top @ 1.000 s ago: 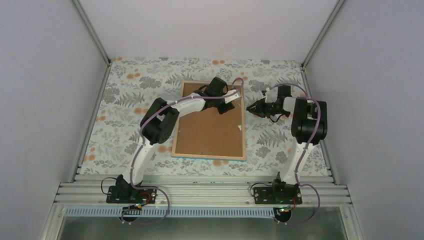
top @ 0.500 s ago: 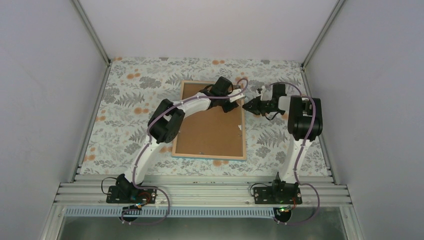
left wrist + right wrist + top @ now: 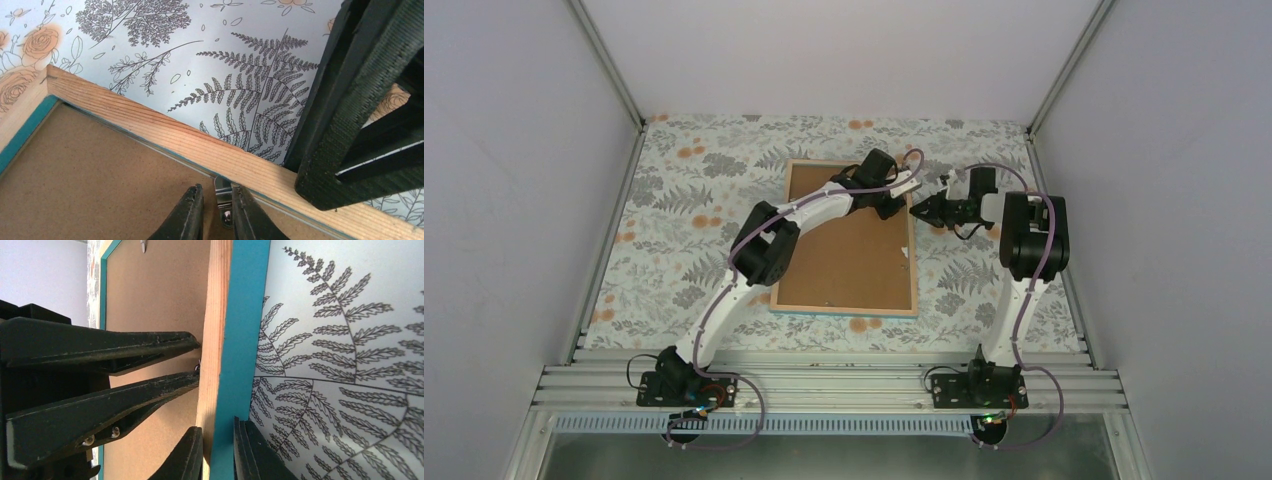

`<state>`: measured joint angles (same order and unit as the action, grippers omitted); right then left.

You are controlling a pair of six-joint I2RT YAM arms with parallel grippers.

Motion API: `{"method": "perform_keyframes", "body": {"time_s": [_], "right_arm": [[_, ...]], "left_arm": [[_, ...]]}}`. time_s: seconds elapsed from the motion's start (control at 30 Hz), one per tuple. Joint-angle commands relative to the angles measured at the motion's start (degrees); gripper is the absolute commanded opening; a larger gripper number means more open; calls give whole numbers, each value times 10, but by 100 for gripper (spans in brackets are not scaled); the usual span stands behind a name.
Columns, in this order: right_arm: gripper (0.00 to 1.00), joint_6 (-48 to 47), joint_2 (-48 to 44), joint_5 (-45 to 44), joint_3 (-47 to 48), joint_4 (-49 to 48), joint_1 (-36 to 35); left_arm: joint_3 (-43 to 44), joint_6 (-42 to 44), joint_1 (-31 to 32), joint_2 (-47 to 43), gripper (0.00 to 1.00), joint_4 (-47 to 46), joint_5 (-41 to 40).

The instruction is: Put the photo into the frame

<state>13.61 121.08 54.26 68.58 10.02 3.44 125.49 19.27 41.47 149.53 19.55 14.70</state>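
The frame [image 3: 844, 310] lies back up on the flowered cloth, with the brown backing board [image 3: 844, 260] inside its wooden rails. The photo is hidden. My left gripper [image 3: 902, 205] reaches over the board to the far part of the right rail. In the left wrist view that gripper [image 3: 216, 189] is narrowly open astride a small metal tab [image 3: 223, 200] at the rail's [image 3: 150, 125] inner edge. The right finger touches the tab and a slit shows at the left one. My right gripper [image 3: 916, 209] is shut on the same rail from outside [image 3: 218, 427], one finger on wood, one on the teal side [image 3: 245, 315].
The two grippers sit close together, with the right gripper's black fingers [image 3: 360, 100] just across the rail from the left one. Another metal tab [image 3: 905, 255] shows lower on the right rail. White walls and metal posts enclose the cloth-covered table [image 3: 674, 220].
My left gripper slid right across the board to the rail and narrowed around the tab. My right gripper moved left onto the rail and closed on it.
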Motion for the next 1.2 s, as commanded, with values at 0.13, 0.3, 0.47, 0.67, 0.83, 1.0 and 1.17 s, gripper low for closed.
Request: {"method": "perform_keyframes", "body": {"time_s": [0.13, 0.3, 0.47, 0.67, 0.83, 1.0, 1.17], "right_arm": [[15, -3, 6, -8, -24, 22, -16], [16, -33, -12, -25, 3, 54, -16], [27, -88, -92, -34, 9, 65, -16], [41, -196, -129, 4, 41, 164, -22], [41, -247, -142, 25, 34, 212, -51], [40, -256, -137, 32, 22, 222, -94], [37, -270, -128, 23, 7, 222, -137]], "left_arm": [[5, -56, 3, 13, 14, 12, -15], [-10, -43, -3, -42, 25, 24, 26], [-125, 12, -21, -184, 48, 30, 73], [-359, 105, -45, -375, 64, 55, 132], [-533, 187, -63, -518, 70, 93, 152], [-643, 265, -72, -599, 72, 133, 160], [-703, 323, -53, -628, 72, 130, 138]]}}
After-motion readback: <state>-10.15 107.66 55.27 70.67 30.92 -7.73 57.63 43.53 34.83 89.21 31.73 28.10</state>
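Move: The left hand, its fingertips at the upper clip inside the frame's right edge (only about 1 cm to its right), heads for the clip on the near edge, roughly 26 cm back, 17 cm to the left and slightly lower. The lower right-edge clip lies about 14 cm back. From the right hand, at the frame's right rim, the backboard's middle is some 8 cm back and 15 cm left; the upper clip is 2 cm ahead and 2 cm left. Back and to the left in a high arc, the left hand comes free of the upper right-edge clip after a short hold, rises about 13 cm, then sinks towards the near-edge clip, about 30 cm away overall, opening wide and turning some 20 degrees clockwise. The right hand lifts off the rim, then swings left and back over the backboard, opening partway and turning counter-clockwise. ##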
